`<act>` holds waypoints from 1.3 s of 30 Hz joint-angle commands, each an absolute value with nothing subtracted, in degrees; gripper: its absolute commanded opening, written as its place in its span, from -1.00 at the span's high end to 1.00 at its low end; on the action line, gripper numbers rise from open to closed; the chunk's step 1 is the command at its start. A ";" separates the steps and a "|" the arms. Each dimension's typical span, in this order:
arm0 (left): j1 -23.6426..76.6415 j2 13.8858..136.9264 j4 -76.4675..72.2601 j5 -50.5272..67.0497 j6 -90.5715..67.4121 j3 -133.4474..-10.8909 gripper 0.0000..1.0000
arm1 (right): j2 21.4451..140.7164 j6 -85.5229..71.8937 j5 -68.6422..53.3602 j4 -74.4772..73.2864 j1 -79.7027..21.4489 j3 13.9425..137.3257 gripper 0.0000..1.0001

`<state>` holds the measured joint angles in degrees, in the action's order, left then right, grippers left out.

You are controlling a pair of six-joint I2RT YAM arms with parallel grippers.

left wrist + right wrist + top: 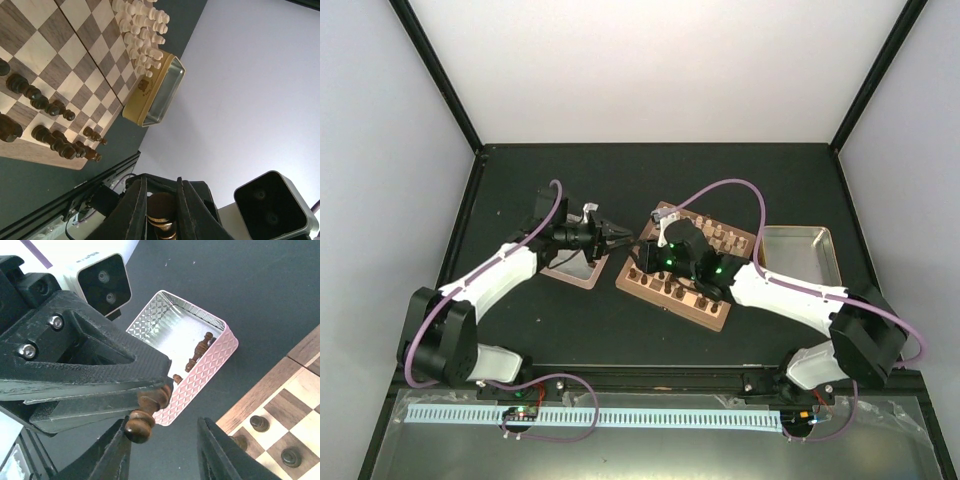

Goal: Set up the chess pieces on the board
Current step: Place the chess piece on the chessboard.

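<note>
My left gripper (618, 237) (162, 187) is shut on a dark brown chess piece (162, 212) and holds it out sideways over the gap between the pink tray and the board (705, 318). In the right wrist view that piece (146, 412) sticks out of the left gripper's black jaws, and its round head touches one finger (116, 455) of my right gripper (164, 436). The right gripper (645, 258) is open; its other finger stands clear of the piece. Dark pieces (50, 107) (259, 423) stand in rows on the board (45, 55) (280, 405).
A pink tray (200, 365) (570, 272) left of the board holds several dark pieces. Cream-white chessmen (142, 30) stand along the board's far side. A metal tray (798, 232) (150, 100) sits right of the board. White walls border the table.
</note>
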<state>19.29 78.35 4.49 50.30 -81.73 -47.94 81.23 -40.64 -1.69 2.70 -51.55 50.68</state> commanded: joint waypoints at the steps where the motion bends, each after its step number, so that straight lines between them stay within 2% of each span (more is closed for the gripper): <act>1: 20.05 76.63 0.50 52.34 -86.91 -45.86 0.83 | 82.49 -41.50 0.15 5.64 -52.09 52.36 0.29; 6: 20.21 76.23 0.31 52.27 -87.09 -44.75 0.83 | 82.79 -41.65 0.59 5.76 -52.11 52.68 0.52; 12: 20.21 75.88 0.85 51.85 -86.26 -44.76 0.78 | 81.64 -41.82 1.66 3.58 -52.20 52.63 0.95; 13: 20.21 75.56 2.25 51.50 -85.07 -45.15 0.69 | 81.08 -41.91 2.04 2.32 -52.13 52.90 0.97; 17: 20.16 73.75 10.80 46.74 -72.99 -49.29 0.10 | 78.21 -41.38 3.08 -9.17 -51.18 55.82 0.97; 19: 19.76 73.73 14.49 44.48 -66.04 -50.90 -0.06 | 76.74 -40.85 1.82 -17.31 -49.54 57.60 0.97; 22: 19.06 73.82 18.17 41.92 -55.63 -52.44 -0.11 | 74.26 -38.89 -1.83 -27.38 -45.31 58.05 0.97; 25: 18.98 73.74 25.06 33.77 -44.55 -55.20 -0.12 | 73.31 -34.46 -4.15 -37.64 -40.16 59.44 0.97; 29: 18.92 71.04 29.69 25.93 -33.28 -56.24 -0.12 | 76.93 -28.09 -4.13 -50.43 -34.36 63.40 0.97; 39: 18.72 73.03 32.89 19.77 -22.26 -55.05 -0.12 | 95.62 -20.40 -10.63 -57.86 -33.66 74.26 0.97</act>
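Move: The dark chess piece sits in the left fingers and reaches about 2 cm left of the right hand point, level with it, already between the right hand's open fingers. From the left hand, the right fingertips are some 2 cm to the right. From the right hand, the chessboard's middle lies about 11 cm right, 3 cm ahead; the dark pieces standing there about 9 cm right, 3 cm back; the tray about 14 cm left, 6 cm ahead. All three are roughly 15 cm lower. Almost still in mid-air, the right fingers close on the dark piece while the left keeps hold; then the left fingers open and let go. The right hand sweeps about 14 cm right and sinks 7 over the chessboard, tilting to point down with the piece pinched. The left backs off some 6 cm left towards the tray, sinking slightly, its fingers swinging downward. ##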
